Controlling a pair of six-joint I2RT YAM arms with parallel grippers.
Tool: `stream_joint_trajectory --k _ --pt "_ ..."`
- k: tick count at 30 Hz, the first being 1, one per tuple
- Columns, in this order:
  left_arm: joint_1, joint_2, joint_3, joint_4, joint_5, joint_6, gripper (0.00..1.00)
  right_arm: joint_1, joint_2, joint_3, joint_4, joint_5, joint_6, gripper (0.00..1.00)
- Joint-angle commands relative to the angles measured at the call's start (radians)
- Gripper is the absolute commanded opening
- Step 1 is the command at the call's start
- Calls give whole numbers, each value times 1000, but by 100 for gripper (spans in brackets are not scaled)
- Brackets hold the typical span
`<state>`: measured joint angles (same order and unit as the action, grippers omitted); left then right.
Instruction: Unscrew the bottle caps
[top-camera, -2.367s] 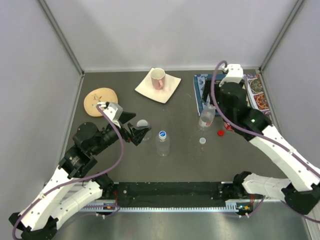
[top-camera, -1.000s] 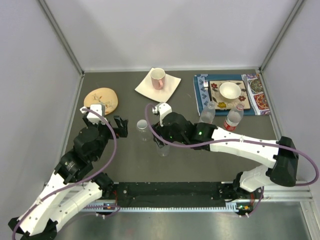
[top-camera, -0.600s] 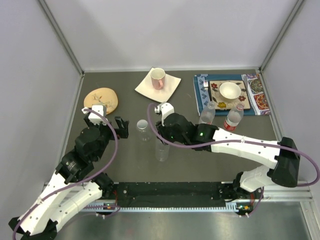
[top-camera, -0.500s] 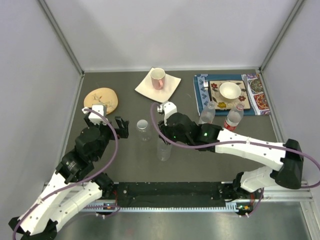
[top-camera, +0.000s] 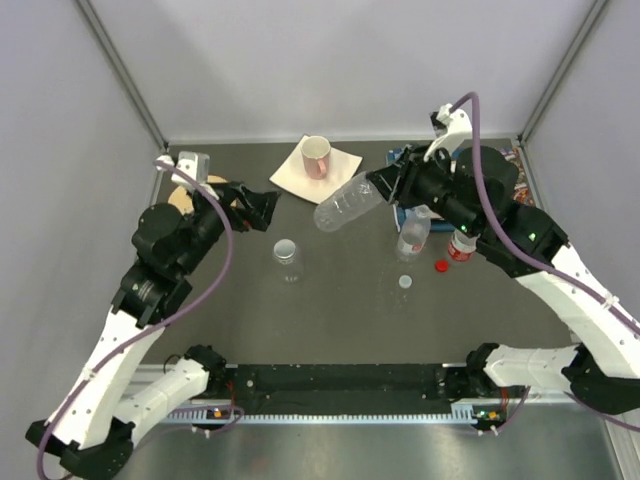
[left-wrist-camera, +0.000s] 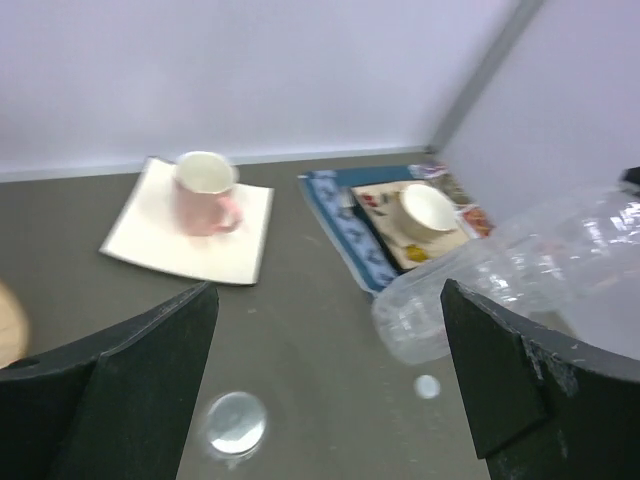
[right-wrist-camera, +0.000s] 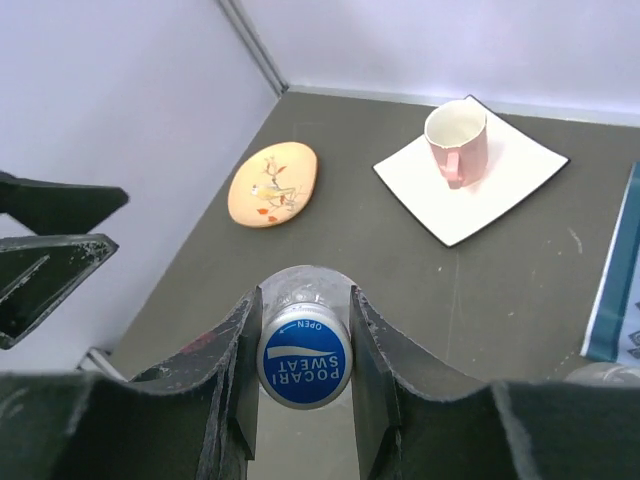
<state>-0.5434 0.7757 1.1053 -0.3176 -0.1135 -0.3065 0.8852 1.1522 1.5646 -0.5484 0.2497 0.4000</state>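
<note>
My right gripper (right-wrist-camera: 304, 352) is shut on the blue cap (right-wrist-camera: 304, 362) of a clear bottle (top-camera: 345, 203), which hangs tilted in the air with its base pointing left. The left gripper (top-camera: 262, 208) is open and empty, left of that base; its fingers (left-wrist-camera: 110, 400) are clear of the bottle (left-wrist-camera: 520, 280). A squat bottle with a greyish-clear cap (top-camera: 287, 250) stands mid-table. An uncapped bottle (top-camera: 413, 232) and a red-labelled bottle (top-camera: 462, 245) stand at the right. A red cap (top-camera: 441, 266) and a white cap (top-camera: 405, 282) lie loose on the table.
A pink mug (top-camera: 317, 155) sits on a white square plate (top-camera: 340, 175) at the back. An orange oval dish (right-wrist-camera: 272, 184) lies at the back left, behind the left arm. A patterned placemat (left-wrist-camera: 345, 225) with a white bowl (left-wrist-camera: 427, 210) is at the back right.
My right gripper closed on the blue-capped bottle at mid-table, lifted it and carried it back to the right. The left gripper rose and swung toward the back.
</note>
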Motion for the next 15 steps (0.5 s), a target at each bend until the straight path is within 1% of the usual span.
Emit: stream_joint_trajectory --k 1,2,3,4,5,6,7,8,9,11,12,14,15 --pt "137 63 -1 303 534 -243 99 -75 -20 -43 -1 -236 121 0" --pt "155 100 -5 377 721 -288 99 -86 -37 -52 10 -297 128 0" --pt "170 121 -16 456 832 -342 99 -118 -48 -60 18 -331 150 0" --pt "171 163 -48 563 910 -455 99 -135 -55 -76 48 -369 164 0" --pt "171 181 -68 756 1037 -511 99 -158 -63 -87 71 -482 181 0" --pt "172 198 -88 866 1081 -563 99 -202 -80 -97 86 -531 221 0" --pt "172 223 -117 924 1107 -626 99 -224 -88 -113 120 -568 240 0" --pt "172 230 -120 951 1132 -626 99 -239 -95 -117 131 -636 252 0" --pt "168 237 -121 951 1175 -617 99 -252 -101 -114 133 -661 266 0" --pt "165 243 -122 936 1209 -574 99 -269 -106 -101 131 -696 266 0" --pt "165 240 -117 864 1210 -545 99 -269 -108 -91 130 -705 261 0" --pt "155 226 -113 777 1204 -441 99 -269 -102 -78 131 -727 258 0" --pt "136 223 -107 681 1198 -403 99 -269 -97 -71 130 -733 257 0"
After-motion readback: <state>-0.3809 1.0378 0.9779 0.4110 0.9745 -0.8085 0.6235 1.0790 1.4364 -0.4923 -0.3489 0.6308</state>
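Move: My right hand already holds the blue-capped bottle by its cap, high over the table. The body slants down, its middle about 5 cm ahead, 4 left and 8 below that hand. From my open left hand, that middle is some 18 cm right, 4 ahead and 4 below. The silver-lidded jar is about 3 cm ahead of my left hand, 4 right and 35 below. An uncapped bottle stands roughly 9 cm ahead, 12 right and 33 below my right hand. I swing my open left hand about 11 cm right towards the hanging bottle, first a touch forward, then about 5 cm back, while turning it some 55 degrees clockwise so its fingers face the bottle's body. My right hand keeps its pinch on the blue cap, eases back about 3 cm and turns left, tipping down, to bring the bottle's base round for the left fingers. ##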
